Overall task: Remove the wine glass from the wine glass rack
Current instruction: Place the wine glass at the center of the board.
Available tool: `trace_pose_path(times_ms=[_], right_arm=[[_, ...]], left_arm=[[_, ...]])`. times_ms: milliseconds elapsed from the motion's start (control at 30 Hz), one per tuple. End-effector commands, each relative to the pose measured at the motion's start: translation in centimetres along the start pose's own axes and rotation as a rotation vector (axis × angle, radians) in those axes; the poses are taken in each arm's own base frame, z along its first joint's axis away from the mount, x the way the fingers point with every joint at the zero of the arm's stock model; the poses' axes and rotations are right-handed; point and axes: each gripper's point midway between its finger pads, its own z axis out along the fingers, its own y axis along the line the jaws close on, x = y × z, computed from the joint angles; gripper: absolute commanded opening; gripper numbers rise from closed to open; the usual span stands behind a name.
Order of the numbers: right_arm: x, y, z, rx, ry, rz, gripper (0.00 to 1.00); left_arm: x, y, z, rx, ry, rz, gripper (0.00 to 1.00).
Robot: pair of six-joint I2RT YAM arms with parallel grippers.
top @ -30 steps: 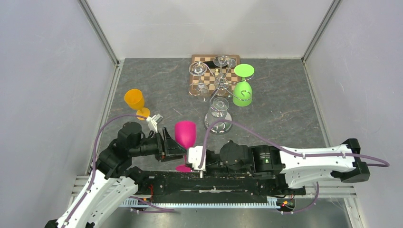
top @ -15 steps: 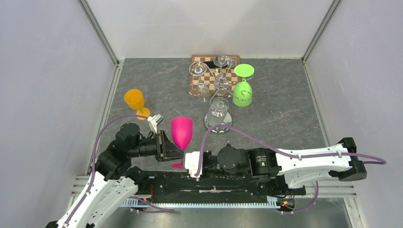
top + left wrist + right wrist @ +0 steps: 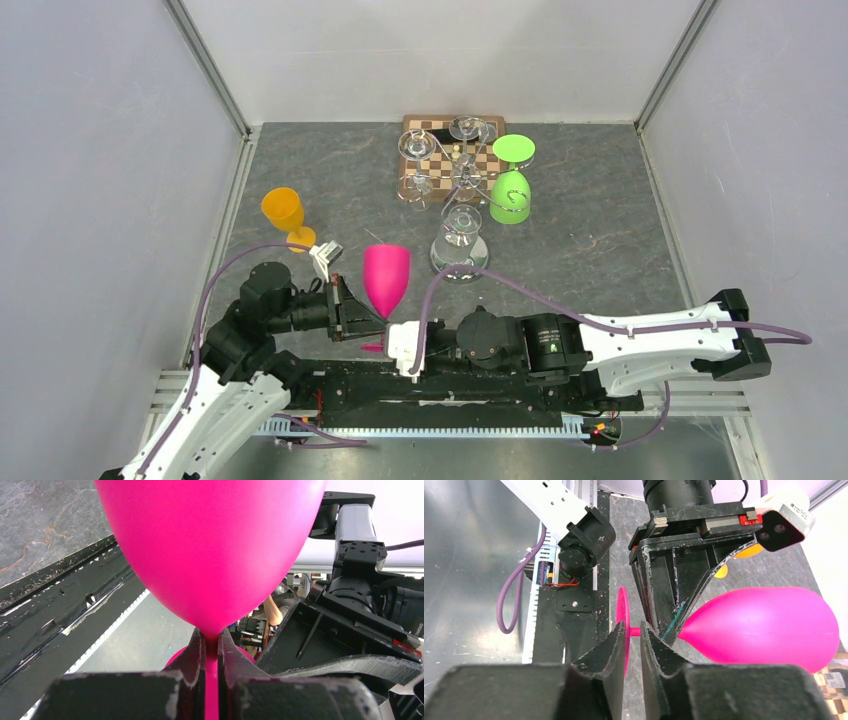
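Note:
The pink wine glass (image 3: 385, 278) is off the wine glass rack (image 3: 465, 172) and hangs above the table's near edge, bowl pointing away from the arms. My left gripper (image 3: 374, 320) is shut on its thin stem just under the bowl (image 3: 210, 545); in the left wrist view the left gripper (image 3: 211, 642) pinches the stem from both sides. My right gripper (image 3: 388, 345) sits at the glass's round foot (image 3: 622, 610). In the right wrist view the right gripper (image 3: 634, 630) stands slightly open, the foot lying by one finger with a gap to the other.
The silver rack stands on the table in front of a wooden chessboard (image 3: 428, 128), with a green glass (image 3: 511, 192) and clear glasses (image 3: 414, 146) hanging from it. Another clear glass (image 3: 460, 243) is in front of it. An orange glass (image 3: 285, 212) stands at the left.
My left gripper has shut on the pink glass's stem. The right gripper, which was shut on the foot, has parted its fingers a little. The glass shifted slightly left.

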Motion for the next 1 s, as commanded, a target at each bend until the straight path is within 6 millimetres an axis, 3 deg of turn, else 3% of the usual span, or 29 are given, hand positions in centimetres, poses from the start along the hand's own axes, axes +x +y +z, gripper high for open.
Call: trace_pose_path(times_ms=[0, 200, 533, 767, 967], right_arm=[[-3.7, -1.6, -1.6, 0.045, -0.101, 0.046, 0.23], [-3.9, -2.3, -3.1, 0.070, -0.099, 0.093, 0.41], [-5.9, -6.1, -7.0, 0.221, -0.081, 0.238, 0.51], [-7.1, -9.1, -7.0, 0.155, -0.063, 0.388, 0.53], [-8.6, -10.3, -6.6, 0.002, -0.108, 0.463, 0.56]], left_arm=[[0.9, -0.9, -0.4, 0.052, 0.038, 0.043, 0.02], [1.3, -0.9, -0.9, 0.049, 0.049, 0.111, 0.02], [2.8, -0.3, -2.3, 0.006, 0.120, 0.292, 0.02], [3.7, -0.4, -3.2, 0.031, 0.158, 0.427, 0.02], [4.8, -3.0, -4.6, 0.173, 0.149, 0.607, 0.02]])
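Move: The pink wine glass lies between both hands, bowl pointing forward: the left fingers already grip its stem just below the bowl, so its middle is about 3 cm ahead of them. From the right hand, at the foot end, its middle is some 7 cm ahead. From the left hand, the orange glass stands roughly 23 cm ahead, 23 cm left and 15 cm lower; the rack about 20 cm ahead, 12 cm right and 8 cm lower. Open the right gripper wider to free the stem near the foot, then draw that hand right and up, swinging forward towards the rack, about 11 cm up and 8 cm forward in all. Keep the left fingers shut on the stem and carry the glass some 4 cm back and slightly left, rolling the wrist some 20 degrees so the bowl lifts, with a clockwise turn. ##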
